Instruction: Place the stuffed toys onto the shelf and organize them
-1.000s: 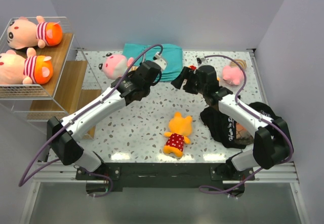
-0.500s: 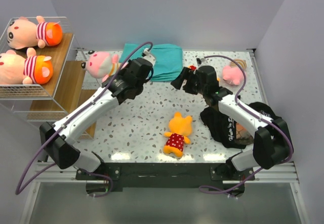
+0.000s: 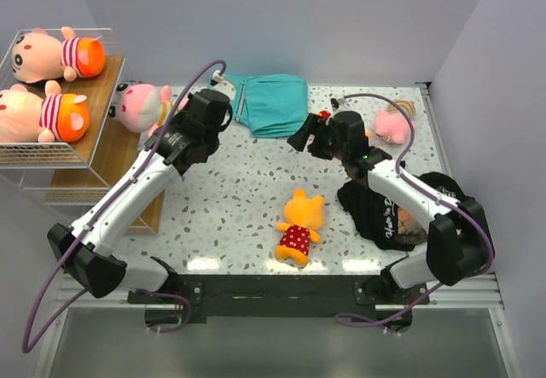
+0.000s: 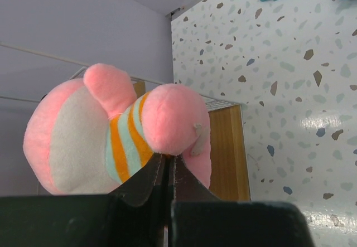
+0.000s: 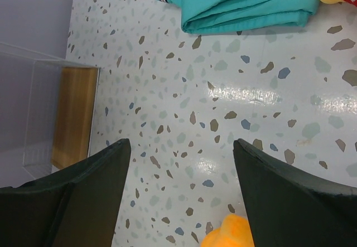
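Note:
My left gripper (image 3: 164, 115) is shut on a pink stuffed toy (image 3: 139, 105) with an orange-and-teal striped shirt and holds it in the air beside the shelf (image 3: 119, 143), above its lower wood boards. In the left wrist view the jaws (image 4: 167, 160) pinch the toy (image 4: 111, 130) from below. Two striped toys (image 3: 51, 54) (image 3: 43, 115) lie in the shelf's top wire basket. An orange toy (image 3: 299, 224) in a red dotted dress lies at the table's front centre. Another pink toy (image 3: 391, 125) lies at the back right. My right gripper (image 3: 309, 136) hovers open and empty over mid-table.
A folded teal cloth (image 3: 273, 103) lies at the back centre. A black garment (image 3: 388, 212) with white lettering is heaped under the right arm. In the right wrist view a shelf board (image 5: 75, 113) shows at the left and the orange toy's head (image 5: 228, 233) at the bottom edge.
My left arm has swung left, carrying the pink toy from beside the teal cloth to the shelf's edge. The right arm has not moved.

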Robot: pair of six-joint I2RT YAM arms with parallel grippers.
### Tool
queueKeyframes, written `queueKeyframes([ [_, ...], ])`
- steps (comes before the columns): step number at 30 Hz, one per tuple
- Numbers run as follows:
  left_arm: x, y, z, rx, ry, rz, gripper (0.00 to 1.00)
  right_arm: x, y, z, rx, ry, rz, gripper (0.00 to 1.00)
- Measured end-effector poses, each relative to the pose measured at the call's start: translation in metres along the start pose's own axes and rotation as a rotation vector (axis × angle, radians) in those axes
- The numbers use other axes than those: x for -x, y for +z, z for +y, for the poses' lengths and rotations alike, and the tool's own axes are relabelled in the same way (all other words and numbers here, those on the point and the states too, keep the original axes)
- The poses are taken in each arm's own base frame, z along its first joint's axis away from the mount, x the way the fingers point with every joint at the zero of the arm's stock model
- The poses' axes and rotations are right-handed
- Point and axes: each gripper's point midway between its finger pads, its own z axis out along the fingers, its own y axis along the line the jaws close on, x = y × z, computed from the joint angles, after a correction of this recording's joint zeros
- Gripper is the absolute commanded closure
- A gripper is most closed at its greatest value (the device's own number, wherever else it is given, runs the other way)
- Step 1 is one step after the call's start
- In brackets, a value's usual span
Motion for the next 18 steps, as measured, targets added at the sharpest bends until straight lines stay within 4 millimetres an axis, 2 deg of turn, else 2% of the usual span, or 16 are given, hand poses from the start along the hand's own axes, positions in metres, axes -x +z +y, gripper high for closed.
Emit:
queueKeyframes([
  [5,-0.012,0.005,0.005,0.013,0.005,0.034,1.00,0.000,0.000,0.000,0.001,0.000,0.000,0.22],
  [18,-0.049,0.012,0.042,0.131,0.021,0.083,1.00,-0.003,-0.001,0.004,0.021,-0.001,0.015,0.21],
])
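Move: The left hand still holds the pink toy with the striped body. The free middle shelf it is bound for lies about 15 cm to its left, level with it fore and aft and some 10 cm below. On the top board, both about 17 cm left and 14 cm higher, sit one orange toy 9 cm back and another 6 cm ahead. From the idle right hand, that middle shelf is roughly 47 cm left, 2 cm back and 2 cm higher. The left hand carries the pink striped toy about 6 cm to the left, easing a little over 1 cm back and staying nearly level, so that the toy's head leads into the gap between the top board and the middle shelf. The shut fingers keep their hold around the toy's body while the wrist swings under 10 degrees counter-clockwise and rolls slightly, left side up; the toy isn't lowered or let go yet. ##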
